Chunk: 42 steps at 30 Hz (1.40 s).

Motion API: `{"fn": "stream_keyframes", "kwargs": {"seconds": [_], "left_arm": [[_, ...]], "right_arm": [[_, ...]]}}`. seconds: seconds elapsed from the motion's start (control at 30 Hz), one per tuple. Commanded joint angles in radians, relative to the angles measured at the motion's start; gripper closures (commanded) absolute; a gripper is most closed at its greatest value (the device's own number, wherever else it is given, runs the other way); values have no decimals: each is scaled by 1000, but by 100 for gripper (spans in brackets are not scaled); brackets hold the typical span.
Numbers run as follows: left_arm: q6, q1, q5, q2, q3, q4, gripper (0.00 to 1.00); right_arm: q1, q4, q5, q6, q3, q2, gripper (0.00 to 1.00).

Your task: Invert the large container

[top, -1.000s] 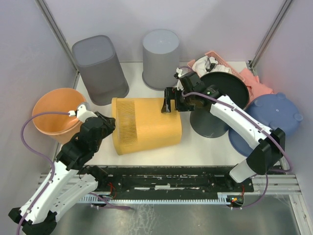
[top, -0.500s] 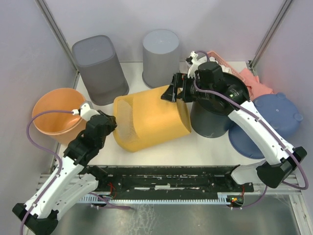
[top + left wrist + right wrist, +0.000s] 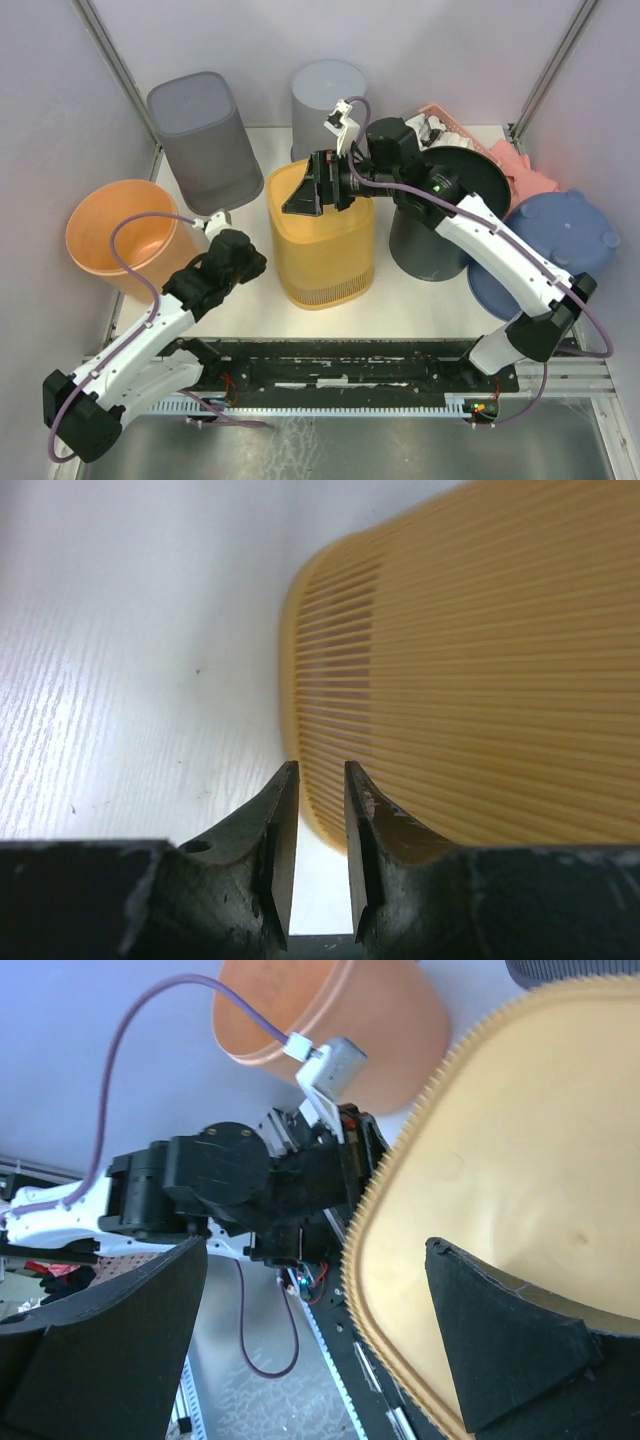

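The large container (image 3: 320,245), yellow and ribbed, stands on the table with its slatted end down and its flat closed base on top. My right gripper (image 3: 305,195) hangs wide open at that top end. In the right wrist view (image 3: 318,1250) one of its fingers lies over the base (image 3: 520,1140) and the other hangs outside the serrated edge. My left gripper (image 3: 252,262) sits low at the container's left side. Its jaws (image 3: 320,770) stand a narrow gap apart with bare table showing between them. The container's lower corner (image 3: 480,680) is right at the tips.
An orange bucket (image 3: 115,235) stands at the left, a dark grey bin (image 3: 205,140) and a light grey cylinder (image 3: 328,115) at the back. A black bucket (image 3: 450,225), a blue tub (image 3: 560,240) and a pink basket (image 3: 455,125) crowd the right.
The container has swung from lying on its side to standing on end, its base lifted up and leftward by the right arm. My left arm came down and a little right beside the container's left side.
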Motion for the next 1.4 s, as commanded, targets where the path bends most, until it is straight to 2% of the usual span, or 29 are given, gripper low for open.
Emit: {"fn": "stream_keyframes", "kwargs": {"seconds": [0.0, 0.17, 0.23, 0.33, 0.4, 0.53, 0.6, 0.67, 0.77, 0.97, 1.0, 1.1, 1.17, 1.37], "left_arm": [[46, -1, 1, -24, 77, 13, 68], [109, -1, -46, -52, 175, -66, 66], [140, -1, -70, -60, 248, -116, 64], [211, -1, -83, -74, 350, -177, 63], [281, -1, -41, -85, 407, -183, 61], [356, -1, -24, -93, 480, -205, 53], [372, -2, -34, -84, 512, -229, 50], [372, -1, -51, -77, 543, -251, 48], [355, -1, -84, -92, 572, -268, 46], [325, -2, -123, -117, 617, -318, 38], [320, -1, -128, -119, 627, -330, 34], [306, -2, -133, -135, 639, -353, 32], [293, -1, -138, -150, 639, -363, 30], [271, -2, -155, -185, 635, -410, 27]], "right_arm": [[-1, -40, 27, -70, 75, -4, 1], [-1, -204, 274, -249, 116, -84, 1], [-1, -235, 371, -322, 65, -166, 1], [-1, -227, 443, -432, -125, -307, 1], [-1, -220, 396, -500, -252, -404, 1], [2, -173, 166, -560, -506, -557, 1], [13, -71, 51, -513, -631, -598, 1], [54, 112, 31, -414, -750, -613, 1], [128, 389, 204, -249, -851, -554, 1], [208, 675, 498, -158, -753, -241, 1], [211, 692, 572, -144, -725, -189, 1], [208, 702, 857, -90, -614, -47, 1], [207, 727, 973, -110, -538, 42, 1], [192, 699, 1035, -108, -338, 212, 1]]}}
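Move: The large yellow container, its closed end up, has its middle about 23 cm below the right hand and 3 cm ahead. From that hand, the grey basket stands some 19 cm ahead and 21 cm left, the grey round bin about 23 cm straight ahead, and the black bin 5 cm ahead and 25 cm right. For the left hand, the yellow container's middle lies about 15 cm right, 3 cm ahead and 2 cm up. Right hand loops right, back, down, then forward-left 19 cm, pushing the container's side; left lifts 20 cm, opening. ##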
